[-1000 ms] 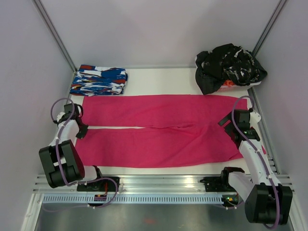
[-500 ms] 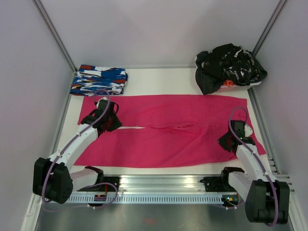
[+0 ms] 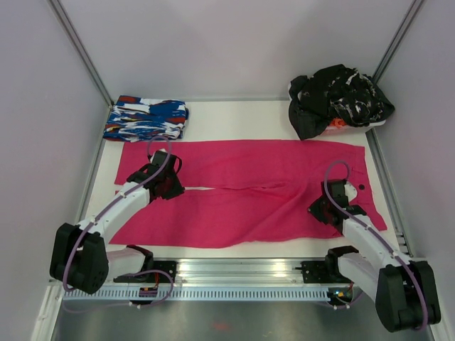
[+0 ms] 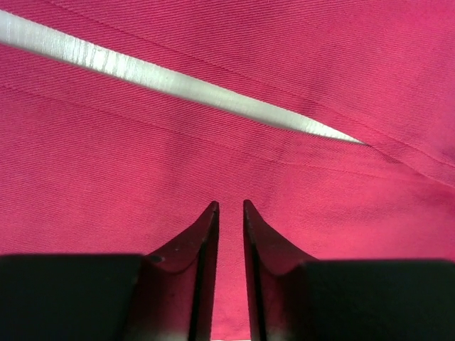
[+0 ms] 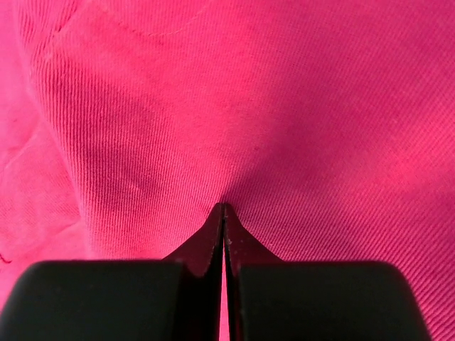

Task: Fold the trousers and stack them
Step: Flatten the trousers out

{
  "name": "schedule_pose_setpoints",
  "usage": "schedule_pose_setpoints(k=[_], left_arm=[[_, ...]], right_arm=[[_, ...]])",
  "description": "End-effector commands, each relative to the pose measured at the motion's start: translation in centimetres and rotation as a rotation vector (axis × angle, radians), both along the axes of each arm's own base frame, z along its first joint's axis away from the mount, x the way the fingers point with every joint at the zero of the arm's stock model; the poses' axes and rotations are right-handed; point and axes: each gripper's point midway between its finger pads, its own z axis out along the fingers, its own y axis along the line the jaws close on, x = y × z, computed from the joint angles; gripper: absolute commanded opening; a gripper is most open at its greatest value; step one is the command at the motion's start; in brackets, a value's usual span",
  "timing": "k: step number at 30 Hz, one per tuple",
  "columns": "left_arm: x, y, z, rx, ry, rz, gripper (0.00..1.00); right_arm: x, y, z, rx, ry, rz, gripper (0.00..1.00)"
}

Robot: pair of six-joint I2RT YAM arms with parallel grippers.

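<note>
The pink trousers (image 3: 249, 185) lie flat across the table, legs to the left and waist to the right, with a thin gap between the legs. My left gripper (image 3: 170, 186) is low over the near leg beside that gap. In the left wrist view its jaws (image 4: 231, 206) stand a narrow slit apart over smooth pink cloth (image 4: 213, 92). My right gripper (image 3: 318, 212) rests on the near waist part. Its tips (image 5: 225, 206) are shut together on the cloth (image 5: 298, 106), which puckers toward them.
A folded blue, white and red patterned garment (image 3: 146, 118) lies at the back left. A heap of black clothes with white flecks (image 3: 338, 99) sits at the back right. A sliver of white table (image 4: 142, 71) shows between the legs. The metal rail (image 3: 234, 273) runs along the near edge.
Left arm swung from the table's left edge onto the near leg by the gap. Right gripper moved inward from the waist edge onto the cloth and shut there.
</note>
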Motion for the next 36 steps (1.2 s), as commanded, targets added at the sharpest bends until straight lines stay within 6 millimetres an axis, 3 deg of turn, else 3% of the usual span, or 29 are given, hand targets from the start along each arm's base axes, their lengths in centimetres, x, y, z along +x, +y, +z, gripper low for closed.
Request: schedule_pose_setpoints(k=[1,4,9,12,14,16,17,18,19,20,22,23,25,26,27,28,29,31,36], left_arm=[[1.6,-0.5,1.4,0.005,-0.066,-0.04,0.28],[1.3,-0.8,1.1,-0.003,-0.05,-0.071,0.34],[0.8,-1.3,0.5,-0.004,-0.032,-0.084,0.41],[0.9,-1.5,0.7,-0.008,-0.036,-0.096,0.45],[1.1,-2.1,1.1,-0.02,-0.049,-0.127,0.48],[1.2,-3.2,1.6,-0.039,-0.069,-0.2,0.58],[1.6,-4.1,2.2,-0.056,-0.103,-0.247,0.62],[1.2,-5.5,2.6,-0.07,-0.116,-0.316,0.65],[1.3,-6.6,3.4,-0.066,-0.145,-0.382,0.71],[1.3,-7.4,3.6,-0.054,-0.15,-0.417,0.73],[0.6,-10.2,4.4,-0.039,-0.179,-0.524,0.78],[0.3,-11.1,4.1,-0.037,-0.173,-0.551,0.79],[-0.1,-13.7,4.7,-0.048,-0.21,-0.634,0.83],[-0.2,-14.6,4.3,-0.039,-0.205,-0.666,0.85],[-1.0,-16.6,5.0,-0.047,-0.229,-0.731,0.86],[-0.8,-17.4,5.2,-0.007,-0.259,-0.761,0.87],[-1.9,-18.8,4.4,0.022,-0.241,-0.815,0.89],[-1.9,-20.2,4.7,0.056,-0.246,-0.835,0.9],[-4.0,-23.5,0.7,0.039,-0.117,-0.842,0.88]], right_arm=[[-1.4,1.6,-1.8,0.017,0.086,0.036,0.0],[-1.5,3.1,-2.1,0.006,0.095,0.088,0.0],[-1.5,3.1,-1.4,-0.051,0.104,0.095,0.0],[-0.6,2.3,1.1,-0.103,0.07,0.077,0.0],[1.5,1.6,4.6,-0.155,-0.026,0.067,0.05],[2.5,1.0,7.1,-0.197,-0.088,0.069,0.29],[3.8,1.1,9.5,-0.224,-0.144,0.11,0.38],[4.2,1.0,10.6,-0.244,-0.155,0.118,0.54],[4.7,0.6,11.2,-0.275,-0.147,0.122,0.63],[6.1,0.2,14.0,-0.302,-0.191,0.107,0.69],[6.6,-1.4,14.8,-0.371,-0.134,0.104,0.85],[7.6,-1.8,16.7,-0.369,-0.159,0.09,0.89],[8.2,-4.4,17.4,-0.377,-0.138,0.06,0.94],[8.5,-4.6,17.7,-0.331,-0.15,0.069,0.94],[8.8,-5.5,18.2,-0.319,-0.18,0.05,0.94],[8.5,-7.8,17.7,-0.326,-0.159,-0.001,0.95],[8.5,-8.2,17.4,-0.315,-0.164,-0.006,0.95],[8.0,-9.6,16.3,-0.325,-0.127,-0.022,0.95],[7.3,-9.5,14.0,-0.287,-0.071,0.007,0.97]])
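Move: The right hand's shut fingertips rest on the near leg of the trousers. From them the waistband's button lies about 8 cm ahead and 14 cm right, its near corner some 5 cm back and 21 cm right. From the left hand, some 6 cm above the cloth, the near leg's slanting crease is about 29 cm right and 4 cm back, and the gap between the legs ends roughly 4 cm ahead and 10 cm right. The right fingertips, already down on the cloth, keep dragging it left and slightly forward for about 3 cm. They then lift clear and spread wide, the hand climbing some 18 cm, forward and then right, to sink slightly over the waistband. The left hand creeps, then sweeps about 22 cm right over the near leg towards the crease, opening and turning some 50 degrees clockwise. ##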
